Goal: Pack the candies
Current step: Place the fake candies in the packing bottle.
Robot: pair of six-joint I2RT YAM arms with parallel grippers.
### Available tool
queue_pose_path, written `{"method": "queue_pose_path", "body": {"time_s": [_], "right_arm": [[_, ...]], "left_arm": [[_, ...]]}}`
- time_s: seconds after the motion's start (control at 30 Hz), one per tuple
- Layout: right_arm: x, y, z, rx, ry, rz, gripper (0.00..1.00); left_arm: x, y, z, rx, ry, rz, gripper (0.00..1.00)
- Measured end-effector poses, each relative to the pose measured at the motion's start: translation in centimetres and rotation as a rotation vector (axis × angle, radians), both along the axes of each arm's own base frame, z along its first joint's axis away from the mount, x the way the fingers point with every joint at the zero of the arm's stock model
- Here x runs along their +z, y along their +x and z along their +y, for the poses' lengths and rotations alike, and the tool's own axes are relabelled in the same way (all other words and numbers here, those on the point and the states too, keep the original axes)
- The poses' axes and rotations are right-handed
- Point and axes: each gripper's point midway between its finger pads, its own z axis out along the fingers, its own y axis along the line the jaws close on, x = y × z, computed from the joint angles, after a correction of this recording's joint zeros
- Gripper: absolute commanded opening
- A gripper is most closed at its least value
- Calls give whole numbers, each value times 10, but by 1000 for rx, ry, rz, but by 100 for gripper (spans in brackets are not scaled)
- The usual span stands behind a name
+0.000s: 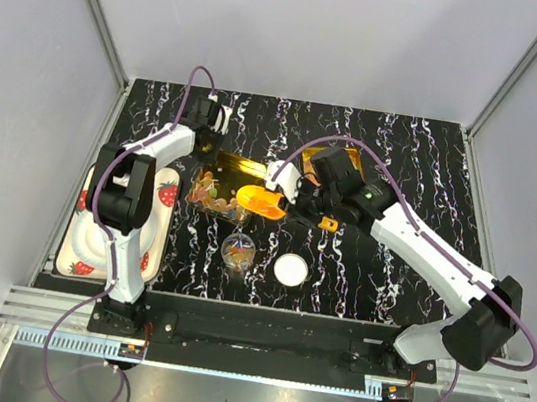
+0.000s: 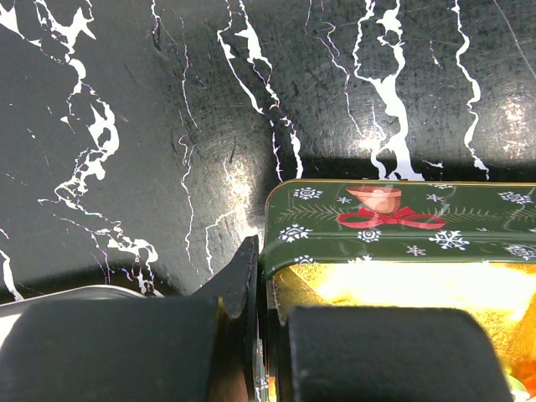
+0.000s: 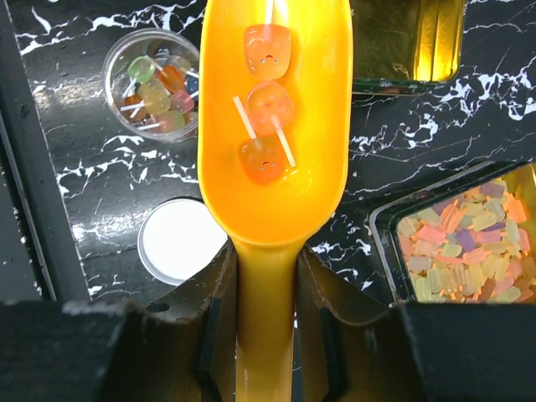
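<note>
My right gripper (image 3: 266, 285) is shut on the handle of a yellow-orange scoop (image 3: 272, 167), seen mid-table in the top view (image 1: 259, 200). Three candies (image 3: 266, 105) lie in its bowl. My left gripper (image 2: 261, 280) is shut on the rim of a green Christmas tin (image 2: 394, 222) with a gold inside. In the top view this tin (image 1: 218, 185) holds multicoloured candies, just left of the scoop's tip. A clear cup (image 3: 155, 79) holds several candies. A second tin (image 3: 469, 243) at the right holds pastel candies.
A white round lid (image 3: 180, 239) lies beside the cup; both sit in front of the scoop in the top view, cup (image 1: 238, 250) and lid (image 1: 290, 269). A strawberry-print tray (image 1: 82, 234) lies at the table's left edge under the left arm.
</note>
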Motion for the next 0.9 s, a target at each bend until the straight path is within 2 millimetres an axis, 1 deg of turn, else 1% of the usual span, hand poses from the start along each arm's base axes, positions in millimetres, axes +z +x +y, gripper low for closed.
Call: {"method": "queue_pose_path", "body": {"time_s": [0.1,0.23,0.5,0.57,0.7,0.9], "right_arm": [[0,-6,-6,5,-6,4,0],[-5,-14,-13,12,-28,20,0],[-12,-25,-23,30,-70,36,0],[-15,-28,-25,40,-90,32,0],[-24,-41,-22,83,-141,22,0],[-29,-57,-17,142,-212,-23,0]], "left_arm": [[0,0,0,0,0,0,0],[0,0,0,0,0,0,0],[0,0,0,0,0,0,0],[0,0,0,0,0,0,0],[0,0,0,0,0,0,0],[0,0,0,0,0,0,0]]}}
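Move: The right hand grips the loaded scoop, its bowl reaching out to the left. The packing bottle's middle lies about 8 cm back and 8 cm to the left of this hand, some 15 cm below. The white lid lies about 9 cm back and 3 cm right, 19 cm down; the tipped candy tin is about 12 cm ahead and 13 cm left, 17 cm down. From the left hand the bottle is some 28 cm back and 10 cm right, about level. Back towards the base, about 6 cm, goes the right hand with the scoop, drifting right at first and sinking some 3 cm, so that the bowl nears the packing bottle. In the later half the wrist swings the bowl's tip backward, counter-clockwise, and dips it about 10 degrees; the fingers keep their hold on the neck. ##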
